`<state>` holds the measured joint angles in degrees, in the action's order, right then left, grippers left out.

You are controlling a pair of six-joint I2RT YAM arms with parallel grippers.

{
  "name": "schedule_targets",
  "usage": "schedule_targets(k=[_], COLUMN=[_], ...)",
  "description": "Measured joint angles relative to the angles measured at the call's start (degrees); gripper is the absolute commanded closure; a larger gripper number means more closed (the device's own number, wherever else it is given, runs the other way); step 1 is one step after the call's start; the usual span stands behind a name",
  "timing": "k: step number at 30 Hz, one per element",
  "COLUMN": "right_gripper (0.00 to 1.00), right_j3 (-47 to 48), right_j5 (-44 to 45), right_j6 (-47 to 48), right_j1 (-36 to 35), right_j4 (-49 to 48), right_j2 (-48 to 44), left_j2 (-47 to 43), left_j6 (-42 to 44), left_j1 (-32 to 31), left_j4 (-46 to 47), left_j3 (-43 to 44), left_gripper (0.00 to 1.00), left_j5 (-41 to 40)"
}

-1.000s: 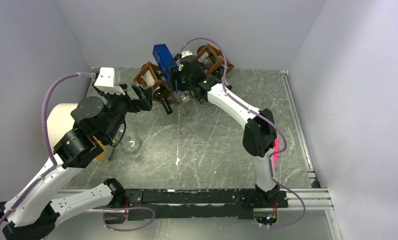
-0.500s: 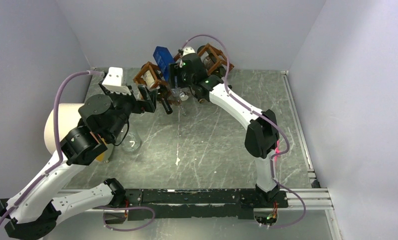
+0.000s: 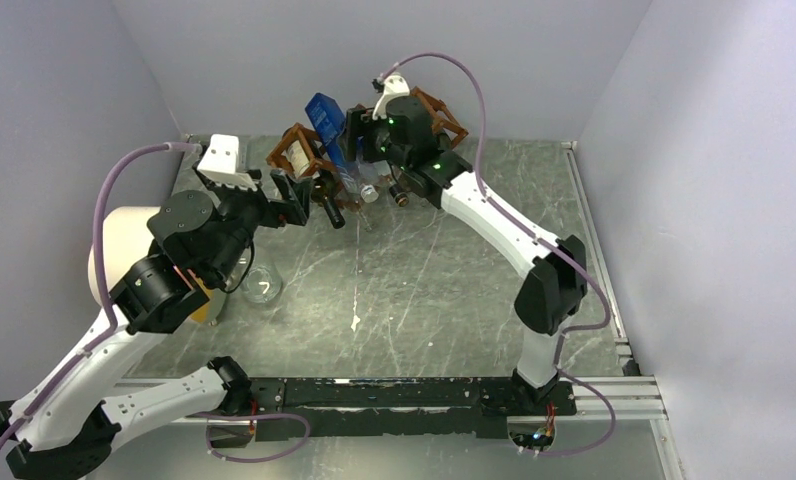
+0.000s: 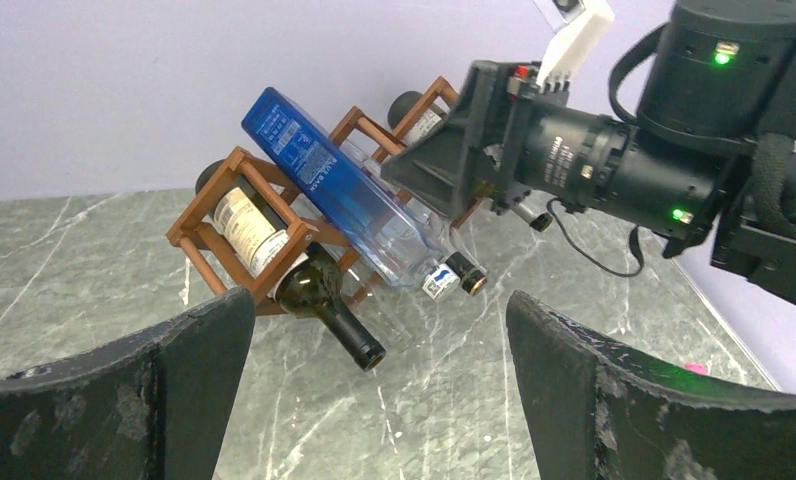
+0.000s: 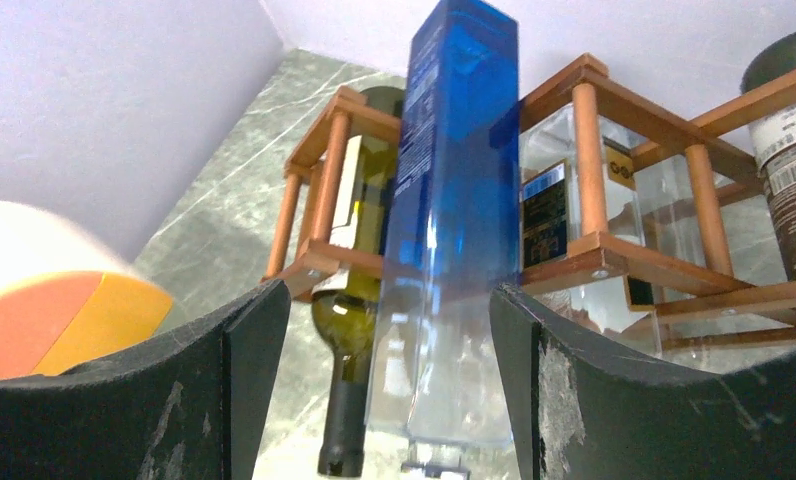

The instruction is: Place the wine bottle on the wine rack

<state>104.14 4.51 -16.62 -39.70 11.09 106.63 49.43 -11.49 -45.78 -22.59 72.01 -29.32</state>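
The wine bottle (image 3: 326, 112), square with a blue upper body and a clear lower body, lies slanted on top of the reddish-brown wine rack (image 3: 296, 150), neck pointing down toward the front. In the right wrist view the wine bottle (image 5: 459, 180) runs between the fingers of my right gripper (image 5: 386, 300), which stands open with a clear gap on the left side. My right gripper (image 3: 354, 145) hovers over the rack (image 5: 634, 255). My left gripper (image 4: 379, 320) is wide open in front of the rack (image 4: 206, 235), holding nothing; from there the bottle (image 4: 324, 180) rests across the frame.
A dark green bottle (image 4: 319, 300) sits in the left cell, neck sticking out low. A clear square bottle (image 5: 554, 200) and a dark bottle (image 5: 789, 150) fill other cells. A cream roll (image 3: 124, 240) and a glass jar (image 3: 262, 285) stand at the left.
My right gripper's fingers have spread apart off the blue bottle and the arm has lifted back toward the wall. The bottle stays on the rack. The left arm has hardly moved.
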Motion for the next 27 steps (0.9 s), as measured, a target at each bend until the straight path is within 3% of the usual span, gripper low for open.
schedule_targets(k=[7, 14, 19, 27], right_gripper=[0.23, 0.23, 0.23, 0.23], right_j3=[-11.89, -22.14, -22.82, -15.02], right_j5=[-4.61, -7.15, -8.24, -9.25], right_j6=[1.16, 3.82, 4.92, 6.38], right_j1=[-1.75, -9.73, -14.84, -20.98], right_j4=[-5.29, -11.87, -15.04, -16.90], right_j2=[-9.22, -15.02, -13.29, -0.31], left_j2=[-2.38, -7.15, -11.41, -12.50], left_j6=[1.57, 2.32, 2.49, 2.49], left_j1=[0.00, 0.00, 0.00, 0.00], left_j4=[0.07, 0.70, 2.23, 2.05], left_j3=[0.50, 0.22, -0.22, -0.17], left_gripper=[0.01, 0.01, 0.01, 0.01], left_j5=[-1.79, -5.75, -7.19, -7.76])
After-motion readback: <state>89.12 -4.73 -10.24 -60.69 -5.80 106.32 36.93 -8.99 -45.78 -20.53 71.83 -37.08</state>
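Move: The clear round bottle standing on the table is about 15 cm back and 24 cm to the left of the right hand, with its middle some 20 cm lower. The white drum is some 18 cm left of that bottle and level with it. The racked blue bottle is about 5 cm ahead and 3 cm left of the right hand, 10 cm below. For the left hand, the clear bottle is about 5 cm ahead, 17 cm left and 31 cm below. The right hand, already clear of the blue bottle and with its fingers still about three-quarters open, draws back some 18 cm off the rack and swings left about 15 cm towards the clear round bottle, turning about 30 degrees counter-clockwise and sinking over the last stretch, still short of touching it. Meanwhile the empty left hand, wide open, gives way to the left by about 8 cm while rising and backing off a little less. ##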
